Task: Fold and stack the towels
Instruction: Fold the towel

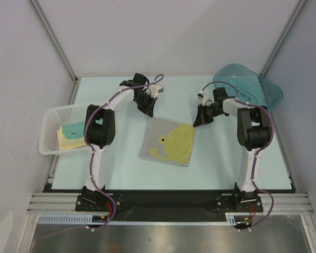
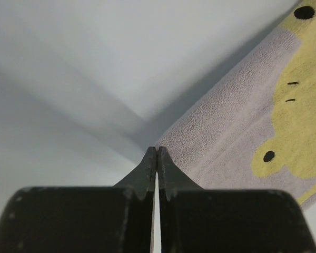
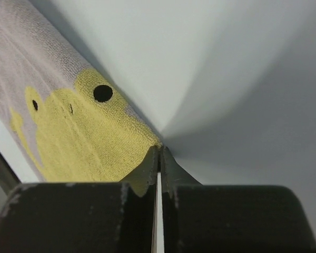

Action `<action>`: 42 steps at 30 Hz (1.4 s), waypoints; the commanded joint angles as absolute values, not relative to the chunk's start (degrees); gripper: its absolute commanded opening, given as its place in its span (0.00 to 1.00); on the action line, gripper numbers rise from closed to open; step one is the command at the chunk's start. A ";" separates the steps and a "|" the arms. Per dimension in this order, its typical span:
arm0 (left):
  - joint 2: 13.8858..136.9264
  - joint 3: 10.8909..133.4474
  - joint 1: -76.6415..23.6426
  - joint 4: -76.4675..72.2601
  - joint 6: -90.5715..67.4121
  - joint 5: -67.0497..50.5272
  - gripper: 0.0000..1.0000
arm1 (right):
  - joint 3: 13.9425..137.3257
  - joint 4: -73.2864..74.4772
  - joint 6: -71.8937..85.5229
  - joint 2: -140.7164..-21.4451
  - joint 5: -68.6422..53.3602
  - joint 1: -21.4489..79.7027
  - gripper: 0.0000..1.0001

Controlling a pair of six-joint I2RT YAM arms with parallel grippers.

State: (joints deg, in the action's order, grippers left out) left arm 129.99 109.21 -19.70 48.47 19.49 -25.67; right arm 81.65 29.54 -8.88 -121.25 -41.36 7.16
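Note:
A beige-grey towel (image 1: 166,142) with a yellow patch lies flat in the middle of the table. My left gripper (image 1: 150,114) is at its far left corner and my right gripper (image 1: 196,124) at its far right corner. In the left wrist view the gripper (image 2: 157,151) is shut, its tips meeting on the grey corner of the towel (image 2: 237,121). In the right wrist view the gripper (image 3: 159,149) is shut the same way on the yellow corner of the towel (image 3: 79,137). Two more towels, a teal one (image 1: 71,129) and a pale yellow one (image 1: 72,143), lie in the basket.
A white mesh basket (image 1: 46,132) stands at the left edge of the table, beside the left arm. A teal translucent tub (image 1: 247,87) sits at the back right, just behind the right arm. White walls enclose the table on three sides.

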 commanded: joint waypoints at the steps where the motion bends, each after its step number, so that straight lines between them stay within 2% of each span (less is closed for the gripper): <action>1: 128.23 112.85 -19.34 46.93 18.28 -25.05 0.00 | 83.58 25.58 -10.28 -117.86 -35.78 6.68 0.00; 5: 128.58 113.12 -19.25 45.79 17.32 -23.73 0.00 | 83.15 24.87 -10.28 -116.46 -34.46 6.42 0.00; 24: 117.43 99.41 -18.37 28.66 10.29 -24.51 0.00 | 71.46 14.78 -9.58 -101.44 -31.73 6.06 0.00; 31: 115.67 96.77 -17.75 27.07 7.47 -28.47 0.00 | 66.45 11.25 -9.75 -96.43 -31.38 7.29 0.00; 42: 108.20 87.82 -17.75 24.17 6.77 -27.60 0.00 | 60.22 10.55 -9.84 -88.60 -26.63 11.69 0.00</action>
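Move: Both hands already pinch the grey towel's far corners, the left about 3 cm above the table and the right barely off it. The near left corner lies some 20 cm back and 4 cm left of the left hand, the near right corner about 20 cm back and 3 cm left of the right. The white basket is roughly 30 cm left and 6 cm back from the left hand; the blue bin is about 20 cm ahead and 23 cm right of the right hand. Forward first by about 2.5 cm, then up and finally curving back, both arms hoist the towel's far edge with shut fingers keeping their pinch. The right climbs about 10 cm and its fingertips swing outward, away from the base, by some 25 degrees; the left rises less, with a smaller turn. ##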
